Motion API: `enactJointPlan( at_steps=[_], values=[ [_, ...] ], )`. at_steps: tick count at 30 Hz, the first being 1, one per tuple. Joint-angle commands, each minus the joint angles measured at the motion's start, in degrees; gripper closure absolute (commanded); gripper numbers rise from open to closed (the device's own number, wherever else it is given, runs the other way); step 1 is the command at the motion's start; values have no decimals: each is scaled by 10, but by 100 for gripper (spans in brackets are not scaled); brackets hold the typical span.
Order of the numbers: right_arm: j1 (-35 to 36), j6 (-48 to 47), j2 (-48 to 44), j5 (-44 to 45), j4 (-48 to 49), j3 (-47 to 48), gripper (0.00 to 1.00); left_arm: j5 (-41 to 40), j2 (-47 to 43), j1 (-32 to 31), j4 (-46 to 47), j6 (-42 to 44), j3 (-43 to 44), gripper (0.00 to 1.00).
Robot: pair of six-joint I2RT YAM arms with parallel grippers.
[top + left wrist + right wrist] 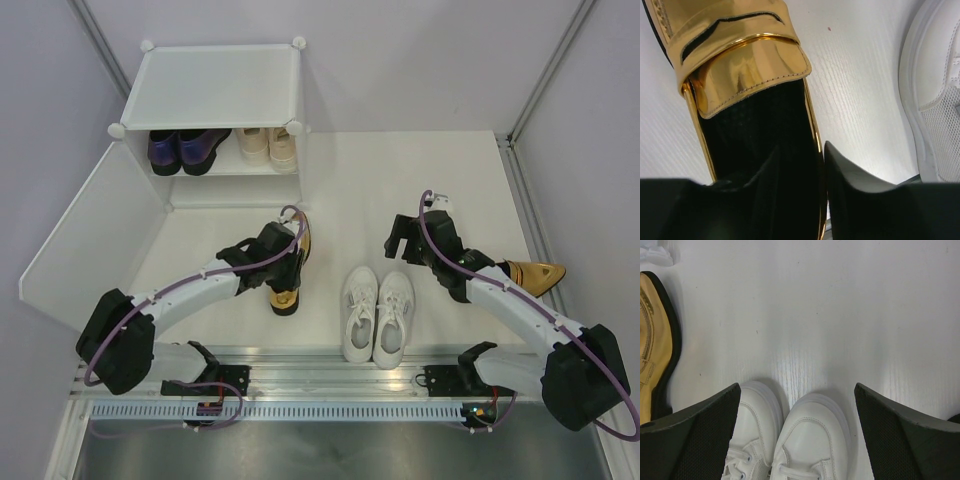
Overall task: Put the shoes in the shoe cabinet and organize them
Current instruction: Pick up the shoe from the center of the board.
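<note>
A gold shoe (285,298) (745,65) lies on the table with my left gripper (291,256) (802,150) over its heel end. The jaws are half closed astride its right side wall. The outer finger (855,190) touches the rim, and the inner finger sits in the dark lining, a little off the wall. My right gripper (399,242) (797,387) hangs open above the toes of the white sneakers (378,315) (810,440), holding nothing. Another gold shoe (535,273) lies at the far right. The shoe cabinet (215,85) holds purple loafers (188,150) and beige sneakers (267,145).
The cabinet's white door (95,235) swings out to the front left beside my left arm. A white sneaker (935,100) lies close to the right of the gripped area. Metal rails run along the near table edge (330,385).
</note>
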Motion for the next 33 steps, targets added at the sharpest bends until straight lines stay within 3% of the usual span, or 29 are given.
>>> enactJointPlan(
  at_steps=[1, 3, 4, 6, 16, 25, 33],
  values=[
    [-3, -5, -4, -4, 22, -5, 3, 7, 7, -3, -30, -5, 18, 66],
    [-3, -5, -6, -4, 23, -7, 3, 7, 9, -3, -37, -1, 23, 75],
    [-3, -6, -6, -5, 24, -7, 3, 4, 10, -3, -42, -1, 30, 88],
    [-3, -5, -7, -7, 26, -8, 3, -3, 12, -3, -51, 3, 43, 98],
    [-4, -6, -13, -14, 31, -11, 4, -73, -4, -2, -136, 60, 126, 98],
    [-4, -6, -23, -21, 32, -15, 4, -132, -30, 7, -177, 110, 145, 98],
    [-4, -5, -31, -29, 37, -20, 5, -102, -47, 101, -160, 168, 138, 98]
  ],
)
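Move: The gold shoe's right rim, near the heel, is already between the left gripper's half-closed fingers; the shoe's middle lies about 5 cm ahead, 2 cm left and 2 cm below. The left white shoe is some 13 cm to the right and 6 cm back, the right white shoe 20 cm right and 7 cm back. The middle of the cabinet's lower front edge is about 17 cm ahead and 13 cm left. From the right gripper, the gold shoe lies about 21 cm left, 2 cm back and 7 cm below. Shut the left gripper on the gold shoe's right rim near the heel, easing back not quite 1 cm while it closes. Then, keeping that pinch, carry the shoe about 7 cm left and 4 cm up, away from the white pair, drifting forward late on and rolling the wrist some 15 degrees so the hand's left side rises. ##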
